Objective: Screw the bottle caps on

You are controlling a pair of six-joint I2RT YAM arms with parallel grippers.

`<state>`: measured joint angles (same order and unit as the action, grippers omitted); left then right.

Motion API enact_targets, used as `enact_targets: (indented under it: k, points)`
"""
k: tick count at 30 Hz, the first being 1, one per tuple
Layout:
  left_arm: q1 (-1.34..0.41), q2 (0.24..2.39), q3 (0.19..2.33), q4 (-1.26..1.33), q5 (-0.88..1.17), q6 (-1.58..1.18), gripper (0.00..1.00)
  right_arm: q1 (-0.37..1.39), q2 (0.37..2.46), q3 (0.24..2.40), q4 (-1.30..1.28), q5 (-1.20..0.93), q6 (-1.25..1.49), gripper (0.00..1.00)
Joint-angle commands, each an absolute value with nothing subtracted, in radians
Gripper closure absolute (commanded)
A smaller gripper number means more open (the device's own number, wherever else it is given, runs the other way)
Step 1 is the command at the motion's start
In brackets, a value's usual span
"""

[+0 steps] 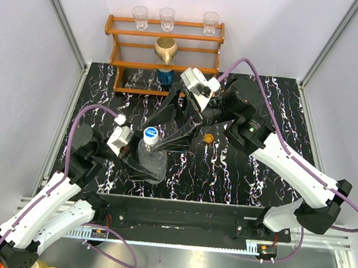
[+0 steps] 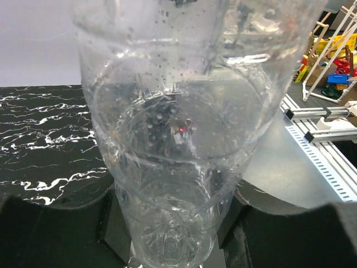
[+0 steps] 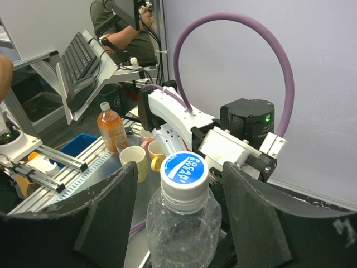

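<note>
My left gripper (image 2: 173, 237) is shut on the lower body of a clear bottle (image 1: 150, 160), which stands upright left of the mat's centre. The bottle (image 2: 178, 128) fills the left wrist view. A white cap with a blue top (image 3: 184, 175) sits on its neck; it also shows in the top view (image 1: 151, 132). My right gripper (image 3: 179, 187) is open and straddles this cap, with a gap on each side between cap and fingers (image 3: 109, 218). An orange cap (image 1: 209, 138) lies on the mat to the right of the right gripper (image 1: 155, 139). The small orange bottle does not show on the mat.
A wooden rack (image 1: 164, 57) stands at the back with three clear glasses (image 1: 167, 18) on top, a tan mug (image 1: 165, 48) and a dark blue container (image 1: 165, 76) below. Beyond the table, the right wrist view shows mugs (image 3: 133, 161) and an orange drink bottle (image 3: 111, 129).
</note>
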<state>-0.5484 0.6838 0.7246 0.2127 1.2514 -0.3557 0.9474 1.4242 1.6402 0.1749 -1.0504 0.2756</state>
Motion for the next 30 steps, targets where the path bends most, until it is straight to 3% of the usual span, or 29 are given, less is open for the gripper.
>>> enact_targets:
  k: [1,7,15,20,26,30]
  points:
    - [-0.540,0.675,0.719,0.249,1.215,-0.333,0.54,0.956,1.422,1.687,0.227,-1.092,0.301,0.35]
    - [-0.538,0.672,0.719,0.242,1.209,-0.330,0.54,0.956,1.430,1.703,0.216,-1.101,0.308,0.44]
    - [-0.535,0.667,0.719,0.242,1.192,-0.328,0.54,0.957,1.440,1.721,0.152,-1.104,0.285,0.68]
    - [-0.529,0.663,0.736,0.218,1.154,-0.302,0.56,0.956,1.433,1.723,0.054,-1.059,0.209,0.77]
    - [-0.512,0.646,0.768,0.080,0.979,-0.151,0.58,0.959,1.407,1.717,-0.176,-0.821,0.065,0.99]
    - [-0.505,0.646,0.779,0.038,0.812,-0.100,0.58,0.960,1.404,1.713,-0.279,-0.637,0.032,1.00]
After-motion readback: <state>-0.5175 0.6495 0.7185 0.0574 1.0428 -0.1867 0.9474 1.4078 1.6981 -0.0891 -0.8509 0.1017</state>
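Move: The bottle's white cap is right between the right hand's open fingers, about 1 cm to its left and 1 cm down; the clear bottle's middle is some 11 cm below that hand and 1 cm left. The orange cap on the table lies roughly 28 cm ahead, 16 cm right and 42 cm below it. From the left hand, already gripping the upright bottle low down, the white cap is about 14 cm straight up. The white cap is pinched at its sides as the right fingers, hovering almost in place, close on it and keep their grip. Only then do both hands carry bottle and cap forward together, left about 4 cm and right about 3 cm, sinking about 1 cm; the left, still holding the bottle, turns counter-clockwise while the right turns clockwise, each some 15 degrees. ##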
